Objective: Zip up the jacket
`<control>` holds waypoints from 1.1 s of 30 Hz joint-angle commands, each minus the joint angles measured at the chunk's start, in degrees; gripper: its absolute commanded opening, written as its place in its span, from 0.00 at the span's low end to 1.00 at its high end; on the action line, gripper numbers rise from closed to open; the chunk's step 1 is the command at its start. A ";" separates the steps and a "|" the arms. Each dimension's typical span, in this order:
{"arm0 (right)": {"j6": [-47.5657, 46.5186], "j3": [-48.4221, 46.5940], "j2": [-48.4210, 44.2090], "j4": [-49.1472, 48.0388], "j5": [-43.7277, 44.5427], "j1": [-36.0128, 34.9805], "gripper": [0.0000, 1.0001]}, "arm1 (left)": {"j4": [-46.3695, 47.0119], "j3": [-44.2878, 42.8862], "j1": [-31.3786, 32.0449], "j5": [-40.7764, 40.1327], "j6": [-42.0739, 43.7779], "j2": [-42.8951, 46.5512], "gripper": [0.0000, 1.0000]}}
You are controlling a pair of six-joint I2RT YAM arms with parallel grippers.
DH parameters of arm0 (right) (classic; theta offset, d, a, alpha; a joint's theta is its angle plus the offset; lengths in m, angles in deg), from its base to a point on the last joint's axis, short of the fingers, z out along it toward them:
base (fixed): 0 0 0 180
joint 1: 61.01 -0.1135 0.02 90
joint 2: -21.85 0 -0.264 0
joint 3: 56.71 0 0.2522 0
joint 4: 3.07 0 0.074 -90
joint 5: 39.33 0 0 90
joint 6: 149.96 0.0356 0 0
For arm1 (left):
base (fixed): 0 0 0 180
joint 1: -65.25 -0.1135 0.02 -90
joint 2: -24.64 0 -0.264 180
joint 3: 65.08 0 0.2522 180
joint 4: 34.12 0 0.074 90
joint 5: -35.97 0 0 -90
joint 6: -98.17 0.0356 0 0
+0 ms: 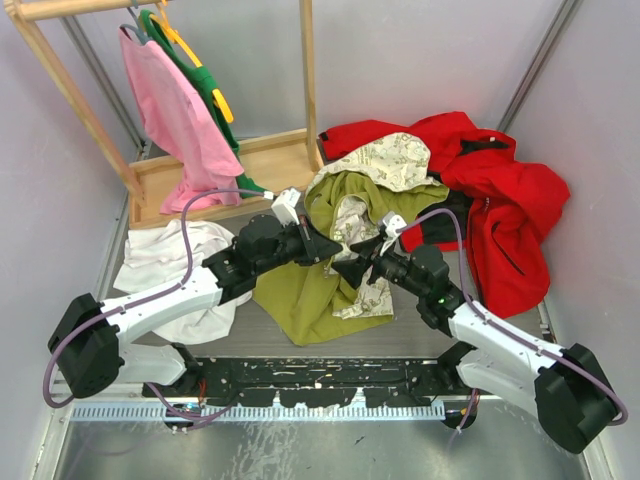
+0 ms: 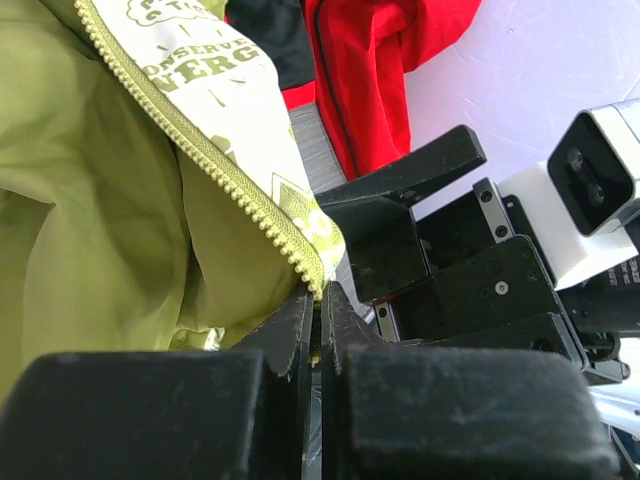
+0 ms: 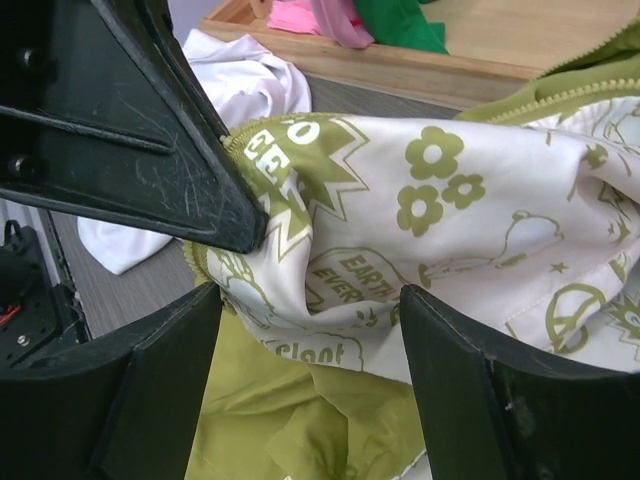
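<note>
The jacket (image 1: 310,300) lies crumpled at the table's middle, olive side out, with its cream printed lining (image 1: 352,215) turned up. My left gripper (image 1: 323,250) is shut on the end of the jacket's zipper edge; in the left wrist view (image 2: 318,300) the row of zipper teeth (image 2: 200,150) runs down into the closed jaws. My right gripper (image 1: 350,268) faces it closely and is open. In the right wrist view (image 3: 310,330) its fingers (image 3: 470,380) straddle a fold of the cream lining (image 3: 450,220) without closing on it, just below the left gripper's finger (image 3: 150,130).
A bright red jacket (image 1: 500,210) lies at the right, touching the olive one. A plain white garment (image 1: 165,260) lies at the left under my left arm. A wooden rack (image 1: 270,160) at the back holds pink (image 1: 180,120) and green clothes.
</note>
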 commanded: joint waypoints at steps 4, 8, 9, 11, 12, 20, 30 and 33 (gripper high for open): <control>0.03 0.43 2.35 -9.25 -7.40 1.62 0.77 | 5.82 -0.93 0.25 3.28 -0.64 1.91 0.00; 0.03 0.67 4.32 -11.37 -9.49 1.83 0.75 | 7.09 -0.70 0.22 3.91 -1.32 1.79 0.00; 0.07 0.88 4.72 -12.02 -9.94 1.84 0.74 | 7.43 -0.66 0.25 4.05 -1.56 1.68 0.00; 0.16 1.03 5.43 -13.12 -10.52 1.91 0.69 | 7.94 -0.59 0.27 4.39 -2.01 1.35 0.00; 0.17 1.12 5.70 -13.57 -10.92 1.92 0.66 | 8.24 -0.55 0.22 4.51 -2.19 1.24 0.00; 0.39 0.70 5.94 -14.75 -11.97 2.22 0.37 | 8.74 -0.37 0.27 4.81 -2.69 0.51 0.00; 0.60 -0.58 4.35 -14.66 -15.53 4.06 0.01 | 3.66 1.70 0.23 -1.16 1.17 5.07 0.25; 0.73 -0.48 3.89 -14.83 -15.63 4.27 0.01 | 2.31 3.17 0.14 -2.49 1.83 7.08 0.40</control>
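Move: My left hand is still shut on the zipper edge of the green jacket. The fold my open right hand goes for hangs just below these fingertips, about 2 cm to the right and 2 cm down; from my right hand it lies some 2 cm to the left, 1 cm back and level. Also from my right hand, the loose green front panel is about 7 cm left, 11 cm back, and the patterned hood roughly 11 cm right, 24 cm ahead, both about 12 cm lower. I shift my right hand under 2 cm to the left and 1 cm back, turning it about 10 degrees counter-clockwise, and shut its wide-open fingers on the patterned fold beside the zipper teeth. Meanwhile my left hand lifts the edge nearly 2 cm, and only once the right has pinched do its fingers open about a third and ease left, letting go. ##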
